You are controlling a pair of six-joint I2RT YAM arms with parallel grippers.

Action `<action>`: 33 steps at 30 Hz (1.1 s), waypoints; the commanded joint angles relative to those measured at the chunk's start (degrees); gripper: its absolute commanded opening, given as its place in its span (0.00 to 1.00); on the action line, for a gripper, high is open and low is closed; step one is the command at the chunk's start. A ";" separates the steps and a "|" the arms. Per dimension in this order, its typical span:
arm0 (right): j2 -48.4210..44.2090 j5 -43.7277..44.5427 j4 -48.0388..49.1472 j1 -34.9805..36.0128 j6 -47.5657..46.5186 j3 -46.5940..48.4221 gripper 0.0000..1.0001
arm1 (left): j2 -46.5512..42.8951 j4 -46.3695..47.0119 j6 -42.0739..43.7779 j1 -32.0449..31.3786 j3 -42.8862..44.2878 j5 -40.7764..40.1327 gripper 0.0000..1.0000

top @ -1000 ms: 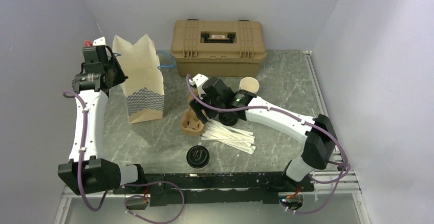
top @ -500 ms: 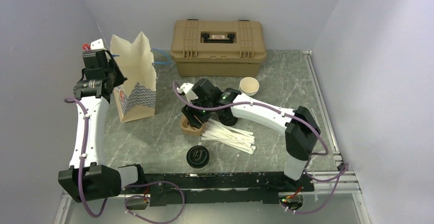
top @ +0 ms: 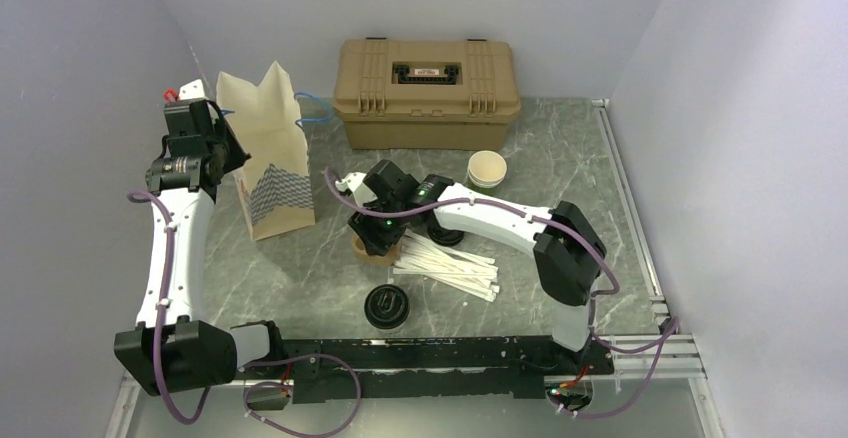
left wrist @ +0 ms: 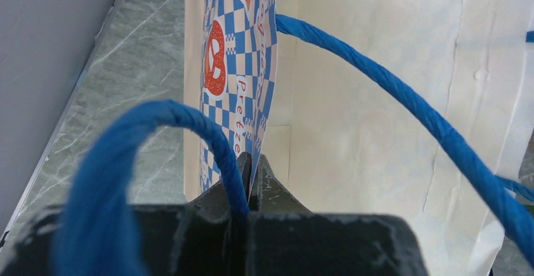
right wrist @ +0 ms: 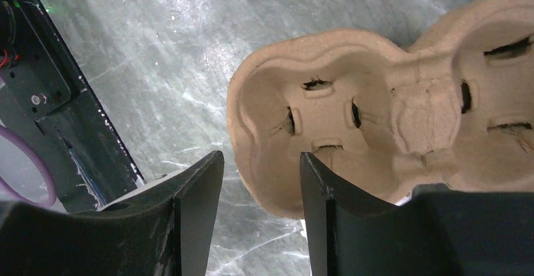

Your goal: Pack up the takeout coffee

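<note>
The takeout coffee (top: 387, 307) stands near the front of the table, and from above only its black lid shows. No gripper is near it. My left gripper (top: 228, 154) (left wrist: 253, 157) is shut on the top edge of the paper bag (top: 272, 158), whose mouth is open with blue rope handles (left wrist: 403, 93). My right gripper (top: 367, 237) (right wrist: 259, 162) is open and low over the near end of a brown pulp cup carrier (top: 374, 252) (right wrist: 378, 118). One finger is inside a cup well, the other outside the rim with a gap.
A tan toolbox (top: 425, 80) stands at the back. A green paper cup (top: 487, 168) stands open behind the right arm. A loose black lid (top: 446, 235) and a pile of white sticks (top: 450, 264) lie beside the carrier.
The right gripper has moved left and down onto the carrier's end, and its jaws have narrowed. The left gripper has shifted the bag slightly while holding it.
</note>
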 commanded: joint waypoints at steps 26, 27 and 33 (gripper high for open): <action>3.76 -3.89 -0.11 0.88 -0.49 3.54 0.17 | -0.61 1.92 -0.70 -0.06 -0.34 1.84 0.00; 3.62 -3.82 -0.17 0.92 -0.44 3.60 0.13 | -0.63 2.01 -0.70 -0.05 -0.38 1.84 0.00; 2.02 -2.46 0.09 0.99 -0.14 3.72 0.00 | -0.74 1.97 -0.62 0.03 -0.35 1.75 0.00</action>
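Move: The cardboard cup tray's middle lies about 7 cm ahead of the right hand, 2 cm right and 4 cm below. Some 13 cm to the tray's right lie the black lid, nearly level with it, and the white straws, 10 cm farther back; the lidded cup stands 10 cm behind the hand and 3 cm right. From the left hand, holding the paper bag, the tray is about 29 cm right, 5 cm back and 20 cm below. The right hand sinks about 2 cm, easing slightly back and left, and closes to pinch the tray's near rim. ##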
